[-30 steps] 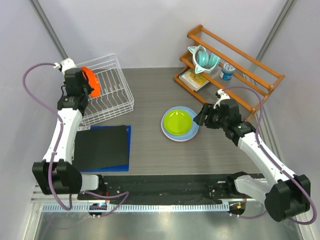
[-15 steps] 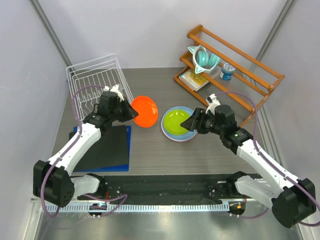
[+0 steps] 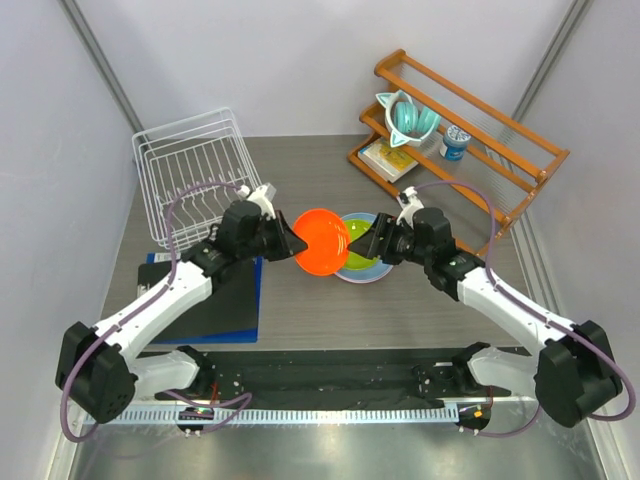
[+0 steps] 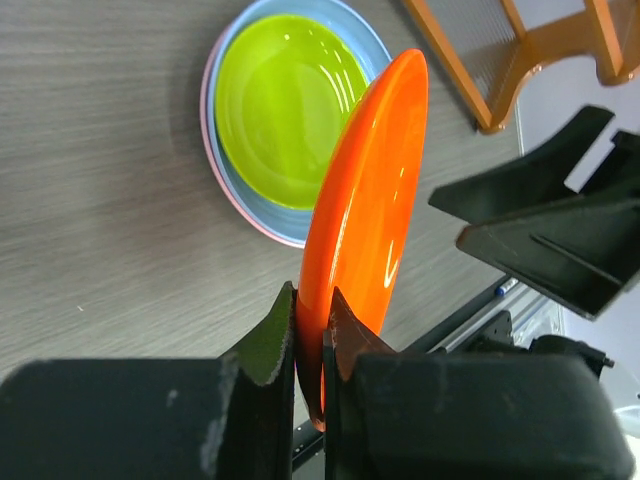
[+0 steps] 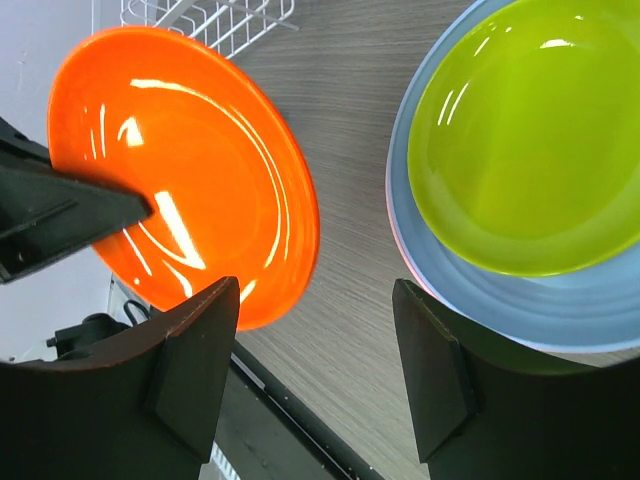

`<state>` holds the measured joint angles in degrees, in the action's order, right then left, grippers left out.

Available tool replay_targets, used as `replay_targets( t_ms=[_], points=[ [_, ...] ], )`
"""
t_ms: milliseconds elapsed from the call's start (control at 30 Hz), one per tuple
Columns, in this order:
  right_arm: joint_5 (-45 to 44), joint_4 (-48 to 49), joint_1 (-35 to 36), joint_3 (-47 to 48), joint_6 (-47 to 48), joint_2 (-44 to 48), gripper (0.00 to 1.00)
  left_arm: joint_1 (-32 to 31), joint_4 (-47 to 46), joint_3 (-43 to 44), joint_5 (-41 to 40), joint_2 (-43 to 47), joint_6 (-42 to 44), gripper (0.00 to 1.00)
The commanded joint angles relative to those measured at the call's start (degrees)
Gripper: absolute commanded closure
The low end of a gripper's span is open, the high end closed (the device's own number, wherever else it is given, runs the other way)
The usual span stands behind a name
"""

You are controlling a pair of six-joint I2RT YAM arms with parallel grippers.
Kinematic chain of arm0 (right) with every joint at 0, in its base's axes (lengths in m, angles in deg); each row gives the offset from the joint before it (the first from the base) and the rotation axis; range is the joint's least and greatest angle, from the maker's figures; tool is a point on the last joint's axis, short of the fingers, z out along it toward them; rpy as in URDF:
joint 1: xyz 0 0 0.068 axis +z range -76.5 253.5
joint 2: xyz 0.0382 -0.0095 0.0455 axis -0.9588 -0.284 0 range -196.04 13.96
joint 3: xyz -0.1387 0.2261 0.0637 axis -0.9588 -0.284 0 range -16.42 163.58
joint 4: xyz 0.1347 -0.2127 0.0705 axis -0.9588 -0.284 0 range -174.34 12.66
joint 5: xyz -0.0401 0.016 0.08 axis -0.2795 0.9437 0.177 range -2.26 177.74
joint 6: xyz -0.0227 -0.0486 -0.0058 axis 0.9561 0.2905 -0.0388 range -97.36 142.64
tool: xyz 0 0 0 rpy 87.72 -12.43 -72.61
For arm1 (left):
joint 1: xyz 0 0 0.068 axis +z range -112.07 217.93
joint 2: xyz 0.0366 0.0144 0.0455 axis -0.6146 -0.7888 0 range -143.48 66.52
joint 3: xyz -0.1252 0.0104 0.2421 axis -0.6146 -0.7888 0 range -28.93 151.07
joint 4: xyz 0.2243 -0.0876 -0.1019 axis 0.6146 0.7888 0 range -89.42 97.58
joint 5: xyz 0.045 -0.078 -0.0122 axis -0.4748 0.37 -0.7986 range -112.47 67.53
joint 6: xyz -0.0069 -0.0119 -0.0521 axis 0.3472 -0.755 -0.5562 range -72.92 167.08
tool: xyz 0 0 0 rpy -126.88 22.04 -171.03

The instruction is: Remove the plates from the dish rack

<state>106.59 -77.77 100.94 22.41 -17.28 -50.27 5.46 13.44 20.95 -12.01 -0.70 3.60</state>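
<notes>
My left gripper [image 3: 292, 246] [image 4: 310, 312] is shut on the rim of the orange plate [image 3: 320, 242] [image 4: 365, 190] [image 5: 180, 170]. It holds the plate tilted above the table, just left of the stack. That stack has the lime green plate [image 3: 357, 259] [image 4: 275, 110] [image 5: 530, 140] on the light blue plate [image 3: 366, 275] [image 5: 500, 290], with a pink rim [image 4: 228, 187] showing underneath. My right gripper [image 3: 376, 240] [image 5: 315, 300] is open and empty, hovering between the orange plate and the stack. The white wire dish rack [image 3: 195, 170] at the back left holds no plates.
A dark mat [image 3: 205, 295] lies at the front left. The wooden shelf rack [image 3: 470, 130] at the back right holds a teal cup [image 3: 408, 115], a small blue jar [image 3: 455, 142] and a flat box [image 3: 390, 158].
The left arm lifted the orange plate out of the dish rack and carried it right to the stack. The right gripper moved left toward it, jaws staying open.
</notes>
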Motion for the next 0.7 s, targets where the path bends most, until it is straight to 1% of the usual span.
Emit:
replay_targets(
  t_ms=[0, 133, 300, 333, 367, 400, 433, 500, 533, 567, 600, 667],
  points=[
    [1.5, 6.5, 0.8, 0.8, -1.6, -2.1, 0.32, -2.1, -5.2, -0.6, -0.3, 1.1, -1.6, 1.0],
    [2.1, 8.2, 1.0, 0.5, -1.9, -4.4, 0.32, -4.0, -6.4, -0.9, 0.3, 1.0, -1.7, 1.0],
    [5.8, 13.5, 1.0, -0.6, -3.3, -7.0, 0.33, -4.9, -8.5, -1.0, 2.5, 0.4, -1.5, 1.0],
    [6.2, 13.9, 1.0, -0.7, -3.3, -7.1, 0.47, -4.9, -9.0, -1.1, 2.9, 0.3, -1.5, 1.0],
    [7.0, 15.3, 1.0, -0.9, -3.7, -7.1, 0.56, -5.1, -9.3, -1.2, 3.8, 0.2, -1.3, 1.0],
    [7.2, 15.9, 1.0, -1.6, -3.9, -7.0, 0.62, -5.1, -9.9, -1.2, 4.0, -0.1, -1.1, 1.0],
    [7.6, 16.3, 1.0, -1.8, -4.1, -6.8, 0.82, -5.1, -10.0, -1.2, 4.2, -0.1, -0.9, 1.0],
    [8.3, 17.5, 1.0, -2.5, -4.3, -6.0, 0.96, -5.1, -9.9, -1.5, 3.6, -0.1, -0.3, 1.0],
    [8.0, 17.2, 1.0, -2.7, -4.3, -5.5, 0.99, -5.0, -9.7, -1.7, 3.3, 0.0, -0.2, 0.91],
    [7.6, 16.7, 1.0, -2.9, -4.1, -5.1, 0.99, -5.0, -9.6, -1.9, 2.6, 0.1, -0.2, 0.77],
    [5.5, 15.6, 1.0, -2.9, -3.9, -3.9, 0.99, -5.1, -9.1, -2.0, 1.0, 0.1, -0.1, 0.6],
    [3.4, 12.4, 1.0, -2.7, -2.5, -2.5, 0.99, -5.0, -7.3, -1.8, -0.3, 0.3, 0.9, 0.48]
  ],
)
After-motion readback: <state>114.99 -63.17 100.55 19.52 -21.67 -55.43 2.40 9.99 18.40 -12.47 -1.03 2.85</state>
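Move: The orange plate is already held by its near-left rim in the left hand, its middle some 6 cm to the right and 2 cm ahead. From the open right hand that middle is roughly 8 cm left and 1 cm ahead, level in height. The green plate lies about 9 cm ahead of the right hand, hardly to either side and some 15 cm down. The blue plate under it is centred about 8 cm ahead and 2 cm right. The right fingers pinch the orange plate's free rim after slipping some 2.5 cm left towards it, dipping a little and rising again as they shut, the wrist rolling about 10 degrees. The left hand brings the plate rightward and slightly back, about 3 cm, eases back a centimetre, then opens and lets go of its own rim. ##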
